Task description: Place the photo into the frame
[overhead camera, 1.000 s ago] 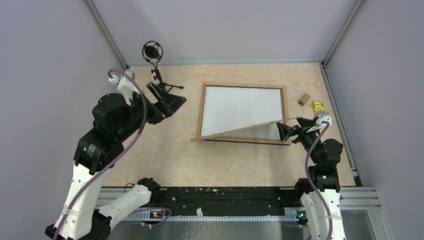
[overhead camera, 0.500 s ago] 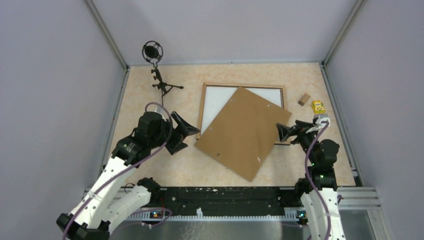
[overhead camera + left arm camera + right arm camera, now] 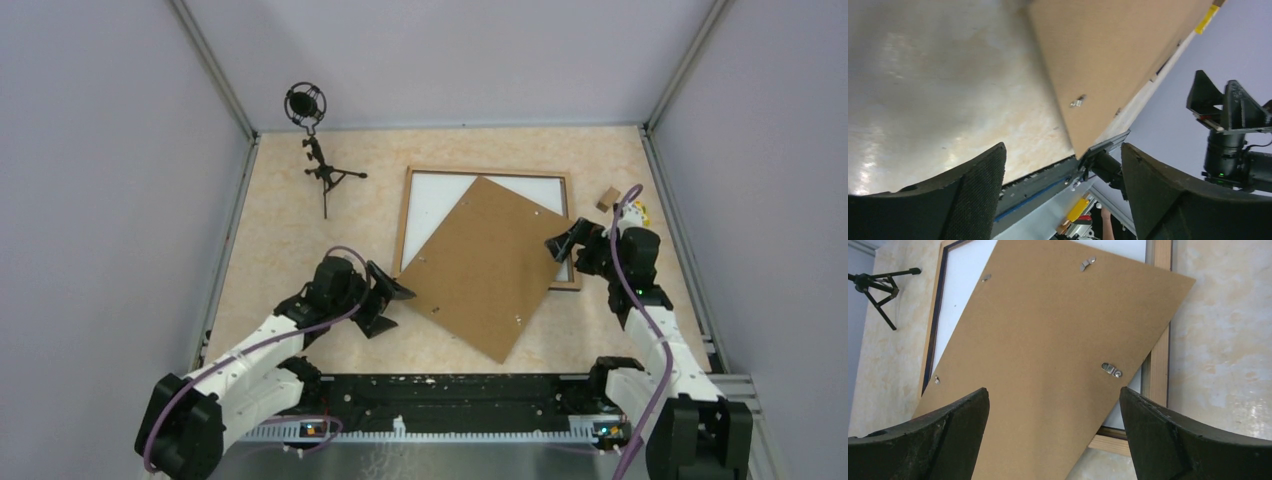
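The frame (image 3: 401, 225), thin light wood rails, lies flat at the back middle of the table, and a white surface (image 3: 435, 195) fills its opening. The photo's printed side is out of view. A plain brown backing board (image 3: 485, 265) lies skewed across the frame, its near corner out on the table. My left gripper (image 3: 397, 311) is open beside the board's left corner, nothing between its fingers (image 3: 975, 195). My right gripper (image 3: 556, 254) is open over the board's right corner. In the right wrist view the board (image 3: 1048, 340) and a frame rail (image 3: 1159, 355) lie beyond the gripper (image 3: 1053, 390).
A small black tripod stand (image 3: 318, 160) is at the back left. A little wooden block (image 3: 607, 198) and a yellow object (image 3: 637, 212) sit at the back right, beside my right arm. A black rail (image 3: 450, 385) runs along the near table edge.
The board, first tilted up on edge at the right gripper, has dropped flat across the frame. My left arm swung down from the far left to the board's left corner. The right arm moved lower.
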Available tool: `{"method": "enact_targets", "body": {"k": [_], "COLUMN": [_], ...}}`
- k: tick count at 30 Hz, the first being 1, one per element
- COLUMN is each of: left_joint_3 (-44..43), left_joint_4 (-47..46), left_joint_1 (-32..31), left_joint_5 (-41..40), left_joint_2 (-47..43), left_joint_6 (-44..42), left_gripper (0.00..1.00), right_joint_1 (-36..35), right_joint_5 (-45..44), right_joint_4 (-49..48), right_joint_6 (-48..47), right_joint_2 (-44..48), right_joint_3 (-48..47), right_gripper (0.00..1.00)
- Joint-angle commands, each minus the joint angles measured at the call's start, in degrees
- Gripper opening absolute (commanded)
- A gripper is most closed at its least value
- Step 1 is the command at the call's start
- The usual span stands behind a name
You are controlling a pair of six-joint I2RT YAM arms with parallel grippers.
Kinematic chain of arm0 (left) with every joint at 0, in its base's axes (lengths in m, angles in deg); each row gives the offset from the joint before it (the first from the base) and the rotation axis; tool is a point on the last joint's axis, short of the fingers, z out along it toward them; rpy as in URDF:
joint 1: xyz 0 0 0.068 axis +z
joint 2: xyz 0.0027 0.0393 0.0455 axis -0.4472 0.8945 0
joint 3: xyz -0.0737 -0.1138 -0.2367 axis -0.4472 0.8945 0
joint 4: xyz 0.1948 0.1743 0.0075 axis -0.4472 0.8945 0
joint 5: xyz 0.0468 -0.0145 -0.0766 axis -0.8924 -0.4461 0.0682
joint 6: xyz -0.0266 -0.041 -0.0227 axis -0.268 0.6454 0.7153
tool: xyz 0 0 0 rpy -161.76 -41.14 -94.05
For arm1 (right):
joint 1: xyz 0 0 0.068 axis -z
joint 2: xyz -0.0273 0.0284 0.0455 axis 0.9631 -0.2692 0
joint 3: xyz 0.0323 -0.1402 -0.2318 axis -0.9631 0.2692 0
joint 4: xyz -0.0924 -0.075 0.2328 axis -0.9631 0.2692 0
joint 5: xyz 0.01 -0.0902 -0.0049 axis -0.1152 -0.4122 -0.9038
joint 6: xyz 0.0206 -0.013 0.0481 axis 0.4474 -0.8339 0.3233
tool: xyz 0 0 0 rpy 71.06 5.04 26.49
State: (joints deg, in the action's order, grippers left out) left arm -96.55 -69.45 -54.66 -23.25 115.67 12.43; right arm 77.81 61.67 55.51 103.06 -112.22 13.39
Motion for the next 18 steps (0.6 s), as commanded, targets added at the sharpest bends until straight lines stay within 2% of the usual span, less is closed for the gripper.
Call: {"method": "enact_targets", "body": {"k": [1, 5, 8, 13, 15, 18], "left_joint_3": [7.1, 15.1, 15.7, 16.1, 16.5, 15.6], "left_joint_4": [-21.0, -32.4, -35.0, -43.1, -48.0, -49.1], "left_joint_1": [-2.0, -5.5, -8.1, -9.0, -9.0, -9.0], "left_joint_5": [-5.7, -14.3, -19.8, -20.4, -20.4, -20.2], "left_joint_2": [-1.3, -0.9, 1.5, 9.7, 12.6, 14.7], "left_joint_6": [8.2, 13.9, 13.9, 13.6, 12.9, 11.0], "left_gripper": [0.83, 0.71, 0.66, 0.6, 0.53, 0.42], "right_joint_1": [-0.8, -0.8, -0.7, -0.8, -0.8, -0.8], "right_joint_5": [1.8, 0.0, -1.9, -3.2, -3.3, -3.5], "right_joint_4": [-1.0, -3.9, -5.7, -7.9, -8.5, -9.6], "right_joint_6": [1.4, 1.5, 1.6, 3.0, 4.0, 5.8], "right_joint_2": [-3.1, -1.9, -0.6, -0.4, -0.7, -0.9], "right_joint_3": [-4.8, -4.8, -4.6, -4.8, -5.1, -5.8], "right_gripper": [0.99, 0.99, 0.99, 0.99, 0.99, 0.99]}}
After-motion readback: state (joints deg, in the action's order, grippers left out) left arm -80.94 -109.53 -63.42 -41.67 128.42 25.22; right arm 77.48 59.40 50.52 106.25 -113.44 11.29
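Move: The left hand hangs just over the backing board's near-left edge beside its left corner: that stretch of edge is about 3 cm ahead, 1 cm to the right and 5 cm below. The frame's near-left corner lies some 6 cm ahead, 1 cm left and 7 cm below this hand. From the right hand, the same board edge is roughly 34 cm to the left, 10 cm back and 9 cm below. Left hand sinks about 4 cm, easing 3 cm forward, fingers half-closing around the board's near-left edge; right hand rises slightly. ##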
